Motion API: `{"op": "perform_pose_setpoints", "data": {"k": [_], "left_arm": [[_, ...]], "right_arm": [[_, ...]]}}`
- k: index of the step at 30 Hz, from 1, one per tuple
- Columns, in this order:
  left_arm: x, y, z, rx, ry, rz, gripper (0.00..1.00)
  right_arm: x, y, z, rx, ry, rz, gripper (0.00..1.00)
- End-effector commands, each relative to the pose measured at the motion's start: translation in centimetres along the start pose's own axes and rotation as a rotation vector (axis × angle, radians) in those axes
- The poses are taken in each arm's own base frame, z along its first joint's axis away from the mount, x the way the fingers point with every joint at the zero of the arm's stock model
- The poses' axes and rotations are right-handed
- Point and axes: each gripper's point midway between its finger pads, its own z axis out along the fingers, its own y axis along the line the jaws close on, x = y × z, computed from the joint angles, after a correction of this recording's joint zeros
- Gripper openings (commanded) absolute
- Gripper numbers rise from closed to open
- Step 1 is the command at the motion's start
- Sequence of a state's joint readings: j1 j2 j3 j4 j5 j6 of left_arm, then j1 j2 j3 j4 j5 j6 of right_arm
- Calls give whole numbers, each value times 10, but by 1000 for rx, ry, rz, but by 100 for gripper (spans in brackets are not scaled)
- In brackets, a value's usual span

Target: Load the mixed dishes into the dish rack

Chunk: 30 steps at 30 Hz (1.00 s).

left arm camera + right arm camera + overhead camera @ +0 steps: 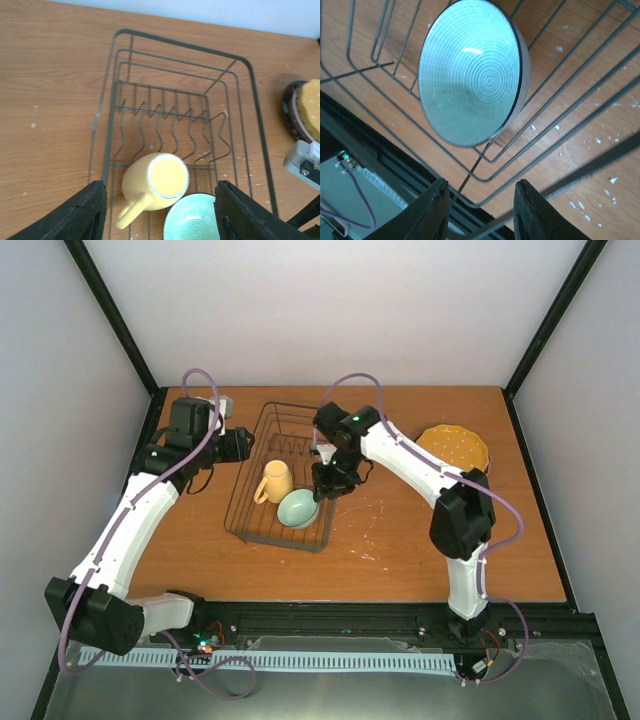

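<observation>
The dark wire dish rack lies mid-table. In its near end are a yellow mug upside down and a pale mint-green bowl, tilted in the near right corner. My right gripper is open and empty just above and right of the bowl, its fingers over the rack's corner wires. My left gripper is open and empty at the rack's far left side, looking down at the mug and bowl. The orange white-dotted plate tops a stack at the right; the plates under it are mostly hidden.
The rack's far half holds only its upright wire dividers. The plate stack shows a dark rim at the right edge of the left wrist view. Black frame posts and pale walls enclose the wooden table.
</observation>
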<state>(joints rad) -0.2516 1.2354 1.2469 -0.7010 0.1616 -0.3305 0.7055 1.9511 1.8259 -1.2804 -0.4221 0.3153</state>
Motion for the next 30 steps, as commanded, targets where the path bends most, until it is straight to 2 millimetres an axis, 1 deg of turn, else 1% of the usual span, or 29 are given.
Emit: {"op": "perform_pose_setpoints", "data": {"k": [1, 7, 10, 16, 23, 24, 26, 27, 29, 30], "left_arm": [[8, 25, -10, -135, -2, -7, 60], [11, 30, -19, -164, -16, 6, 62], [13, 32, -22, -176, -19, 9, 62], [16, 34, -24, -181, -20, 9, 62], [13, 36, -29, -202, -36, 24, 62], [13, 37, -30, -208, -37, 25, 62], [13, 39, -31, -215, -39, 28, 62], [14, 39, -31, -217, -40, 28, 62], [15, 40, -32, -221, -42, 28, 62], [16, 41, -32, -222, -42, 26, 61]], "right_arm": [[-9, -10, 19, 75, 35, 34, 35], [-13, -25, 37, 134, 74, 57, 36], [-13, -28, 44, 147, 90, 57, 36], [-15, -27, 57, 158, 126, 42, 36], [-17, -23, 74, 216, 178, -5, 35], [-16, -23, 77, 223, 187, -10, 33], [-15, -23, 81, 237, 203, -22, 27], [-13, -24, 83, 247, 212, -24, 21], [-9, -27, 86, 264, 229, -29, 7], [-9, -28, 86, 271, 231, -31, 3]]}}
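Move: The green bowl in the rack lies about 5 cm left of the right gripper and 3 cm back, its middle some 11 cm lower. Around it at much the same depth, counted from that gripper: the yellow mug roughly 11 cm left and 3 cm ahead, and the rack's row of tines about 6 cm left and 12 cm ahead. From the left gripper the bowl is some 12 cm right, 12 cm back and 22 cm down. Lower the half-open right gripper about 9 cm into the rack, edging a little left and forward, to the bowl's forward right rim, tilting the fingers some 15 degrees until they point nearly straight down. Only near the end close them, pinching the bowl's wall at the rim. Meanwhile draw the open left gripper about 4 cm left and slightly back, away from the bowl. ##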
